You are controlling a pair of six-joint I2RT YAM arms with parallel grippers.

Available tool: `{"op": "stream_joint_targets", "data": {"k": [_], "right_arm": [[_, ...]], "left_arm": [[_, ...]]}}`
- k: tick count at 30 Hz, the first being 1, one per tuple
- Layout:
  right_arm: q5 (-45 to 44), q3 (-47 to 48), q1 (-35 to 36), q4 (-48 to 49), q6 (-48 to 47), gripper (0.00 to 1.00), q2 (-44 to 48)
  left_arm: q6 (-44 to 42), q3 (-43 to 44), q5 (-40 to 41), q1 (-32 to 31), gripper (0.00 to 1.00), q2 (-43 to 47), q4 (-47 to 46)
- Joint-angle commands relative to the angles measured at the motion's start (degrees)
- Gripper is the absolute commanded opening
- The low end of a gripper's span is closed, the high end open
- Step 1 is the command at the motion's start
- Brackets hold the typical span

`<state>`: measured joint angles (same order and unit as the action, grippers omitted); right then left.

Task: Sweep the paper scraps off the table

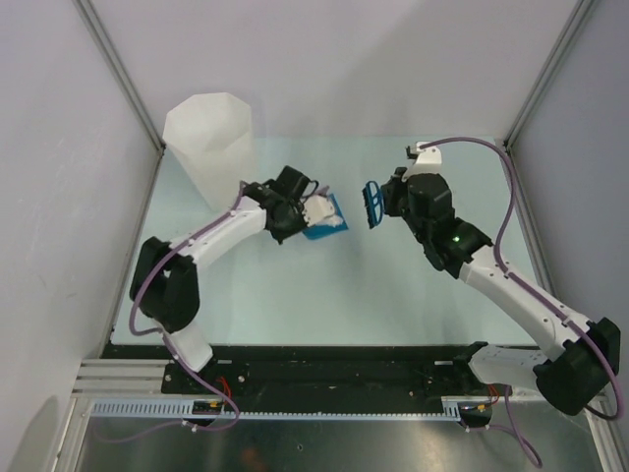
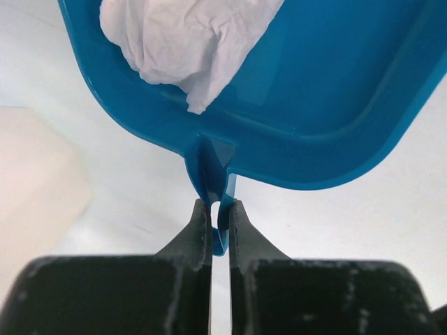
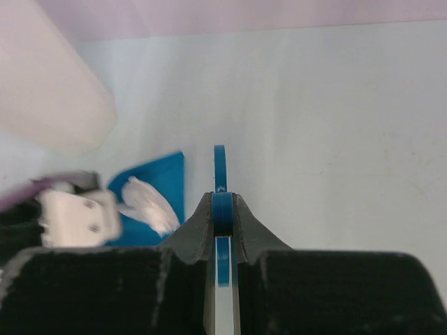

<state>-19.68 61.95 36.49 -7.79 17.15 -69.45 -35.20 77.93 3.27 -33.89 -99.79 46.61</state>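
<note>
My left gripper (image 1: 298,208) is shut on the thin handle of a blue dustpan (image 1: 332,224), held just above the table (image 1: 295,285) right of the bin. Crumpled white paper scraps (image 1: 318,209) lie inside the pan. The left wrist view shows the pan (image 2: 314,105), the scraps (image 2: 181,42) in its upper left, and my left gripper (image 2: 219,209) pinching the handle loop. My right gripper (image 1: 389,202) is shut on a small blue brush (image 1: 373,205), which faces the pan across a short gap. In the right wrist view the brush (image 3: 221,167) stands edge-on in my right gripper (image 3: 222,204), with the pan (image 3: 164,178) and scraps (image 3: 148,202) at the left.
A tall white faceted bin (image 1: 209,138) stands at the table's back left corner, close behind the left arm; it shows as a pale blur (image 3: 49,91) in the right wrist view. Grey walls and metal posts enclose the table on three sides.
</note>
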Motion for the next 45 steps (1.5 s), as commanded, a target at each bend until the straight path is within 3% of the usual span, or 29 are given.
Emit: {"op": "stream_joint_targets", "data": {"k": [1,10,17,23,28,33,36,39,41,45], "right_arm": [[-2.82,1.24,-1.68,-4.16,-1.68,0.0,2.12],[-1.33,-1.74,-1.95,-5.39,-2.03,0.0,2.66],[0.7,-3.24,-2.04,-5.22,-1.85,0.0,0.72],[2.98,-4.3,-1.95,-4.42,-2.12,0.0,-0.69],[3.6,-5.0,-1.6,-3.11,-2.29,0.0,-1.21],[4.47,-5.09,-1.6,-3.19,-2.12,0.0,-2.09],[5.18,-5.09,-1.42,-3.19,-2.29,0.0,-1.83],[4.57,-5.18,-1.42,-3.72,-2.82,0.0,-1.13],[4.13,-5.53,-1.42,-3.81,-3.08,0.0,-0.86],[4.48,-5.97,-1.51,-3.2,-3.26,0.0,-0.42]], "left_arm": [[2.41,7.4,-0.64,2.42,0.0,6.79,-0.82],[1.01,18.39,5.25,9.71,0.0,12.95,-0.2],[-1.01,28.91,13.16,15.34,0.0,12.78,2.08],[-8.2,40.17,30.89,19.3,0.0,7.61,2.96],[-21.56,47.03,53.55,19.48,0.0,-0.66,1.47],[-37.17,56.18,65.53,19.48,0.0,-8.21,-1.95],[-44.48,56.64,70.11,19.48,0.0,-9.55,-3.1],[-48.89,49.62,73.28,19.48,0.0,-8.06,-3.54],[-50.31,45.31,74.51,19.3,0.0,-6.74,-3.98],[-51.98,44.94,76.71,18.42,0.0,-6.65,-4.25]]}}
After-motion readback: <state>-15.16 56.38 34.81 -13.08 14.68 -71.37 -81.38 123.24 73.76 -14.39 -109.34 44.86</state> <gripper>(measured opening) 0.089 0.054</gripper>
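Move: The bin stands about 17 cm to the left of the left hand and 10 cm farther out, its middle some 7 cm higher and its rim well above the hand. The paper scraps lie on the dustpan this hand holds, roughly 9 cm to its right, about level forward and 2 cm below. From the right hand, which holds the brush, the bin is some 37 cm left, 7 cm ahead and 11 cm below. Upward and a little forward at first, then swinging left while still climbing, the left hand carries the loaded dustpan over the bin, about 34 cm up and 25 cm left, keeping its pinch on the handle. Near the top it rolls hard, its fingers turning from down to level leftward, tipping the pan. The right hand keeps the brush and sinks roughly 8 cm. ##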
